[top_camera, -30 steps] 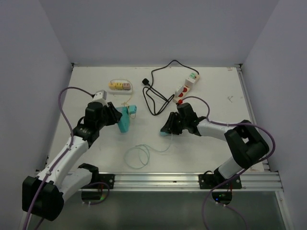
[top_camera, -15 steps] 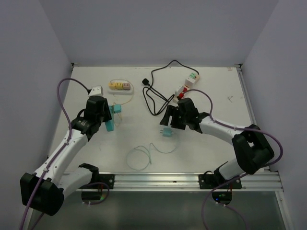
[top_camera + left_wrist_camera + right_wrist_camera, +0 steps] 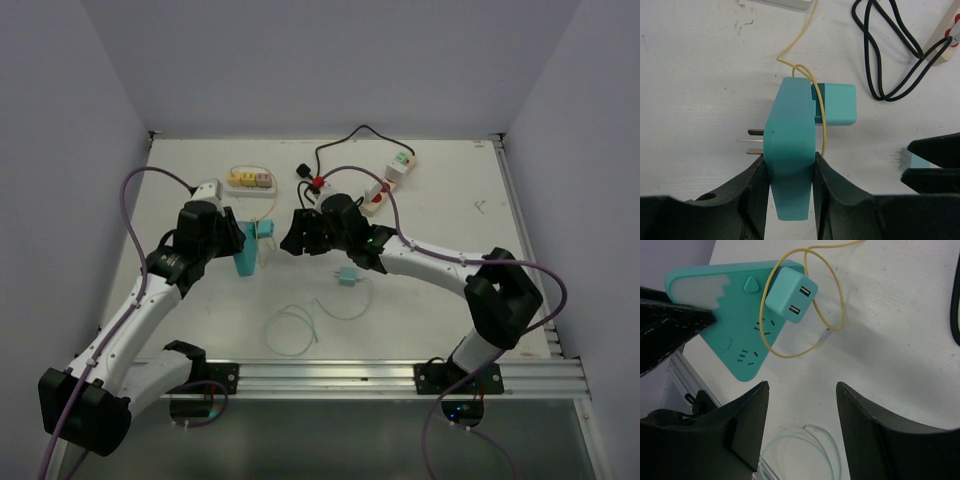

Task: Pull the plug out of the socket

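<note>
My left gripper (image 3: 790,167) is shut on the narrow end of a flat teal socket (image 3: 790,135), held on edge above the table with its metal prongs pointing left. A teal cube plug (image 3: 837,104) with two USB ports (image 3: 790,294) sits in the socket's face (image 3: 735,315). A yellow cable (image 3: 836,305) loops around the plug. My right gripper (image 3: 802,390) is open and empty, just right of the plug and apart from it. From above, the right gripper (image 3: 292,236) faces the plug (image 3: 267,230) and the left gripper (image 3: 238,252).
A small teal adapter (image 3: 347,277) lies on the table below the right arm. A pale green cable loop (image 3: 292,328) is near the front rail. Behind are a black cable (image 3: 325,205), a white power strip (image 3: 388,178) and a strip with coloured buttons (image 3: 250,181).
The right gripper opened, left the small teal adapter on the table and swung left toward the socket. The left gripper kept hold of the socket and shifted it slightly.
</note>
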`<state>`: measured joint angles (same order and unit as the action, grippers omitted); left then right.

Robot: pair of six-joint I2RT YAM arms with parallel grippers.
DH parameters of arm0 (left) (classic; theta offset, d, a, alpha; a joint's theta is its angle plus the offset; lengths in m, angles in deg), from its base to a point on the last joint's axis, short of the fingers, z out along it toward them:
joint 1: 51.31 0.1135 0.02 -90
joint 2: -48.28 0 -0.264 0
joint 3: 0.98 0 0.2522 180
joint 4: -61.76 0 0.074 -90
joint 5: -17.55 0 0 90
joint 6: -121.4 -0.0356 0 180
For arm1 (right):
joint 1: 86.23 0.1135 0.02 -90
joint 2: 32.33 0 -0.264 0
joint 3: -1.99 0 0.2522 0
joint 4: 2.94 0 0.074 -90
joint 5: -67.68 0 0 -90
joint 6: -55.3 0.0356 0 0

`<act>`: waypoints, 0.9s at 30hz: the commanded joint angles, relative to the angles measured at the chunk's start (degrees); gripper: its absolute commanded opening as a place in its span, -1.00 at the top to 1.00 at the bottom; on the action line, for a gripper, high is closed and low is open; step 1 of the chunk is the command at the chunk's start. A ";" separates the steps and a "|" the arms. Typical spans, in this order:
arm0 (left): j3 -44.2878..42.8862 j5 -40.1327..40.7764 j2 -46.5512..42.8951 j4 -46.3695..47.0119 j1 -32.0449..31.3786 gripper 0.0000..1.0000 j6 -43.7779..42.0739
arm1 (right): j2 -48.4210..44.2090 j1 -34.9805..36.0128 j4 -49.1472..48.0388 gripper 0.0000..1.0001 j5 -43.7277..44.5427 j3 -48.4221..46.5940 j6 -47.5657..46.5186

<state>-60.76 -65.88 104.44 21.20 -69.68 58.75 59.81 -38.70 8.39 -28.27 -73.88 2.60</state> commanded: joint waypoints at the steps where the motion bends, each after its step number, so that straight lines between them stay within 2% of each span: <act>1: 0.14 -2.00 -2.11 4.31 -0.53 1.00 1.82 | 5.15 1.60 -5.20 -0.18 -0.64 -4.76 1.37; 5: 0.58 -1.65 -2.81 4.22 -0.88 1.00 2.62 | 9.46 3.79 -6.44 0.01 0.41 -8.29 3.13; 17: 0.93 -1.56 -3.16 3.78 -1.76 1.00 3.32 | 16.58 5.73 -10.04 0.09 -0.98 -13.39 6.99; 21: 0.84 -1.47 -3.60 3.34 -1.76 1.00 3.23 | 18.08 5.82 -10.39 0.18 -1.08 -13.92 8.14; 27: 0.41 0.72 -4.04 2.29 -1.76 1.00 2.27 | 17.47 5.82 -10.22 0.74 -0.11 -12.69 7.62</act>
<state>-59.85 -65.57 102.03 20.47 -70.97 60.79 78.04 -33.06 0.74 -29.08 -85.51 10.18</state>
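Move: The yellow cable, looped over the teal socket that the left hand holds, hangs about 9 cm left of the right hand, level fore and aft, 4 cm lower. The plug stands some 8 cm left of that hand, 4 cm ahead and 3 cm lower; the socket's middle is about 13 cm left, 1 cm back and 4 cm lower. From the left hand the cable is roughly 5 cm right and 1 cm ahead, about level in height. The right hand sweeps about 9 cm left and 4 cm down, closing its fingertips on the yellow cable. ##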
